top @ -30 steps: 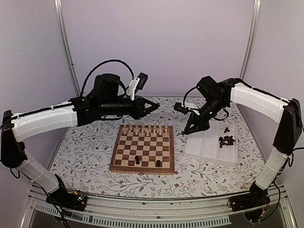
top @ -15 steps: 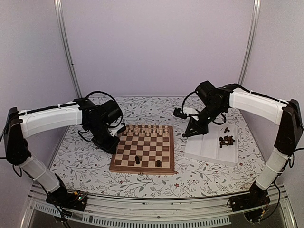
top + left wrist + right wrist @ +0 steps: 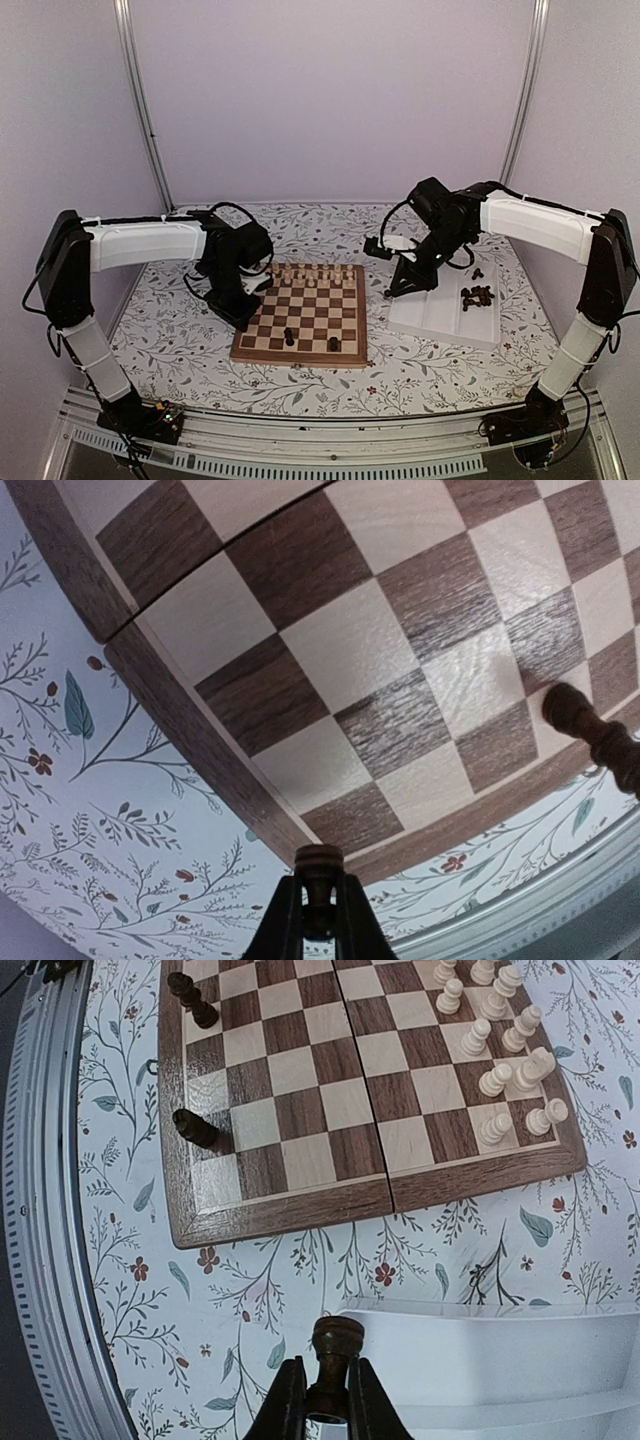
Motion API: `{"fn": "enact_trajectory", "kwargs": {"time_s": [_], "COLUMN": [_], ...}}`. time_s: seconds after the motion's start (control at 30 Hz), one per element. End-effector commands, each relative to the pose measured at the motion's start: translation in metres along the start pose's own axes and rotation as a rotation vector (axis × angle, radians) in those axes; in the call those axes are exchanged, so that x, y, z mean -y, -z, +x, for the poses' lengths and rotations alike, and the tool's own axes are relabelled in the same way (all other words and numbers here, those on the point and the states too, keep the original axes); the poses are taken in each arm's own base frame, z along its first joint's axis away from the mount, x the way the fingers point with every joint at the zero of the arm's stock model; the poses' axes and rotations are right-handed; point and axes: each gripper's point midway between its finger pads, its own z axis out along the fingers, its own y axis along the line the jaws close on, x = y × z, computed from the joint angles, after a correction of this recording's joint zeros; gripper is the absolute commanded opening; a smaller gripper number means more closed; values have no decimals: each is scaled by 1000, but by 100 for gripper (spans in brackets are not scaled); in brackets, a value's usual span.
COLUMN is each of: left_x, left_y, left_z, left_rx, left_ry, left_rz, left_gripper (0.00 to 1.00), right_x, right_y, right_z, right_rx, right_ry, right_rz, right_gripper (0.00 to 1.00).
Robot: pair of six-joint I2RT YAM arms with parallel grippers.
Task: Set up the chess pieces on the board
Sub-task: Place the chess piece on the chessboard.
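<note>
The board (image 3: 298, 357) lies mid-table, with two dark chess pieces (image 3: 289, 337) (image 3: 333, 344) standing near its front edge. My left gripper (image 3: 240, 312) hangs low at the board's left edge, shut on a dark piece (image 3: 320, 872) that shows just off the board's border (image 3: 200, 740). Over the gap between board and tray, my right gripper (image 3: 395, 290) is shut on another dark piece (image 3: 337, 1345). The right wrist view shows the two placed pieces (image 3: 195, 1128) (image 3: 193, 1000) on the board (image 3: 290, 1210). Several more dark pieces (image 3: 477, 295) lie in the tray.
A white ridged tray (image 3: 440, 315) sits right of the board, its near wall (image 3: 480, 1350) under my right gripper. Pale chessmen (image 3: 310, 273) fill the board's far rows. The floral cloth (image 3: 170, 330) covers the table; metal posts stand at the back corners.
My left arm has swung down from a raised, level pose to the board's left edge. My right gripper has hardly moved by the tray, piece still held.
</note>
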Motion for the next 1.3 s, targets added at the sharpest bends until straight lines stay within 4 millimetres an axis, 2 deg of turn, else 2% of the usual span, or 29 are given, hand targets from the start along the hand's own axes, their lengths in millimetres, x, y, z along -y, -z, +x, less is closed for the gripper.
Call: {"fn": "enact_trajectory", "kwargs": {"time_s": [0.0, 0.47, 0.8, 0.97, 1.1, 1.17, 1.27], "left_x": [3, 0, -2, 0, 4, 4, -9], "left_y": [-4, -18, -14, 13, 56, 76, 102], "left_z": [-18, -24, -31, -52, -72, -79, -92], "left_rx": [14, -16, 6, 119, 271, 344, 472], "left_ry": [-18, -17, -14, -15, -40, -49, -30], "left_rz": [24, 2, -13, -8, 15, 20, -46], "left_gripper": [7, 12, 30, 36, 38, 39, 40], "right_x": [-2, -1, -1, -2, -5, -13, -26], "right_y": [-1, -10, -13, -13, -12, -18, -30], "right_z": [0, 6, 7, 7, 3, 2, -1], "right_rx": [-8, -36, -49, -59, -70, -109, -166], "right_ry": [11, 6, 8, 10, 34, 77, 152], "right_rz": [15, 3, 3, 6, 12, 20, 33], "right_gripper": [8, 8, 8, 8, 8, 8, 8]}}
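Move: The left gripper holds a dark chess piece almost over its square: the left-edge file, second row from the near edge, about 1 cm ahead, 1 cm right and 4 cm below. One dark piece stands some 9 cm right and 2 cm back, another about 17 cm right and 2 cm back; the leftmost white pawn is roughly 15 cm ahead, 1 cm right. From the right gripper the square lies some 22 cm left, 3 cm back and 11 cm below. Bring the left gripper down about 2 cm, easing slightly forward and right, to set the held piece on its square. Open the fingers there to release it, then lift up and away some 7 cm, drifting forward and right over the board while the fingertips tilt about 15 degrees forward and to the right. ##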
